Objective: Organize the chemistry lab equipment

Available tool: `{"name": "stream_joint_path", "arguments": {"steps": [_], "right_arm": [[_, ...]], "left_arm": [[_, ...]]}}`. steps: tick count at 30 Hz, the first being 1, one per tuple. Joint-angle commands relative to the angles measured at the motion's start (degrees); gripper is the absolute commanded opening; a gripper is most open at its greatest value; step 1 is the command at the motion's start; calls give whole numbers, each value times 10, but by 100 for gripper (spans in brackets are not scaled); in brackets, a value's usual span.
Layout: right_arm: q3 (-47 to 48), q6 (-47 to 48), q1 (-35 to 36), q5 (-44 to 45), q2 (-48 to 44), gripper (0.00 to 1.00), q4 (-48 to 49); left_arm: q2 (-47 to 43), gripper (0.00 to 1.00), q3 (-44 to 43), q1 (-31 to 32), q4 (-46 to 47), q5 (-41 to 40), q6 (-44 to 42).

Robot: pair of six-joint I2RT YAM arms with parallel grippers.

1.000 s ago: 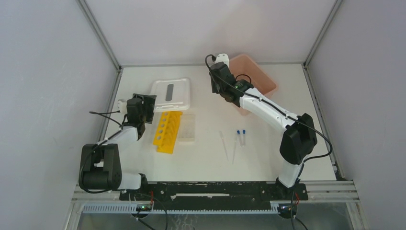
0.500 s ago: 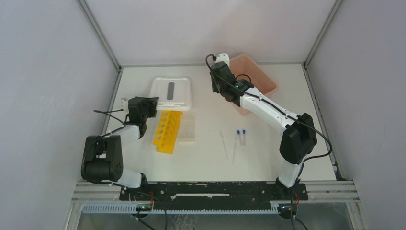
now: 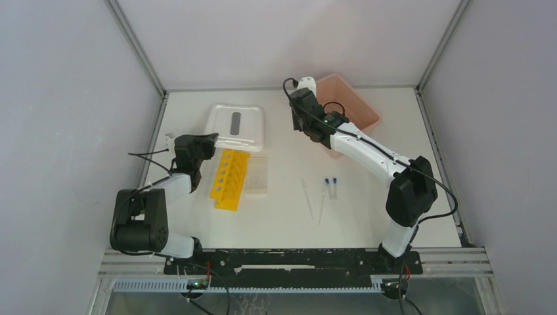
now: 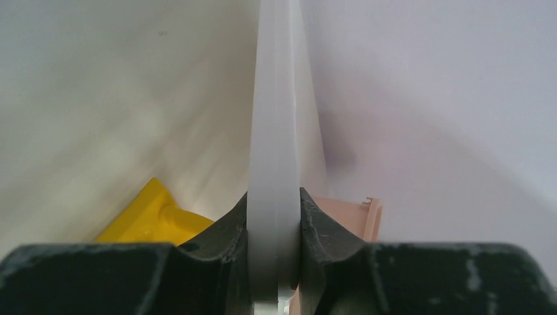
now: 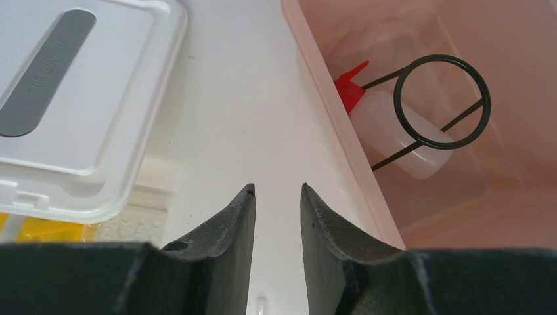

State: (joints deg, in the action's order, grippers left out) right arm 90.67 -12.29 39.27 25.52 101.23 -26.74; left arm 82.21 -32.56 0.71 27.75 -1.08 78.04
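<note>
My left gripper (image 3: 205, 141) (image 4: 274, 197) is shut on the near left edge of the white lid (image 3: 236, 126) (image 4: 274, 131), which runs edge-on between its fingers. Just beside it lies the yellow tube rack (image 3: 230, 179) (image 4: 148, 216), with the clear grid rack (image 3: 257, 174) to its right. Two blue-capped tubes (image 3: 330, 187) and two thin droppers (image 3: 307, 199) lie mid-table. My right gripper (image 3: 301, 108) (image 5: 278, 189) hangs open and empty over bare table at the pink tub's left rim. The red-nozzled squeeze bottle (image 5: 394, 128) lies inside the tub.
The pink tub (image 3: 361, 108) (image 5: 328, 98) stands at the back right, its corner showing in the left wrist view (image 4: 348, 220). A black ring on straight legs stands over the bottle. Grey walls close in the table on three sides.
The left gripper has closed from wide open onto the lid's edge, and its arm has moved slightly toward the lid. The right arm has barely moved.
</note>
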Motion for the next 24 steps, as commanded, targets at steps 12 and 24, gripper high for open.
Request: {"name": "stream_joint_path", "arguments": {"steps": [12,24], "right_arm": [[-31,-49,22,-20,-82,38,29],[-118,-100,53,-23,-164,38,55]], "left_arm": [[-61,0,-1,5,118,51,-19],[-125,0,6,27,150,46,-33]]}}
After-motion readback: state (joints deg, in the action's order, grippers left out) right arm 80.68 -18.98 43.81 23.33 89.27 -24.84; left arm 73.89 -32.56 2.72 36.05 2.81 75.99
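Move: My left hand already grips the white lid by its left edge; the lid's middle lies about 7 cm right and 5 cm ahead. The pink box is roughly 40 cm right and 13 cm ahead, and the yellow rack 9 cm back, 3 cm right and 10 cm below. From my empty right hand, the lid is some 20 cm left, 5 cm ahead and 8 cm lower; the box is 12 cm right and 13 cm ahead. I keep the lid pinched in my left hand and lift it, gathering speed, about 9 cm up from over the yellow rack with a slight drift to the right, tipping the wrist upward some 15 degrees. Meanwhile my right hand, fingers still part open and empty, draws back about 6 cm and rises a little, moving away from the pink box and rolling its left side up. ##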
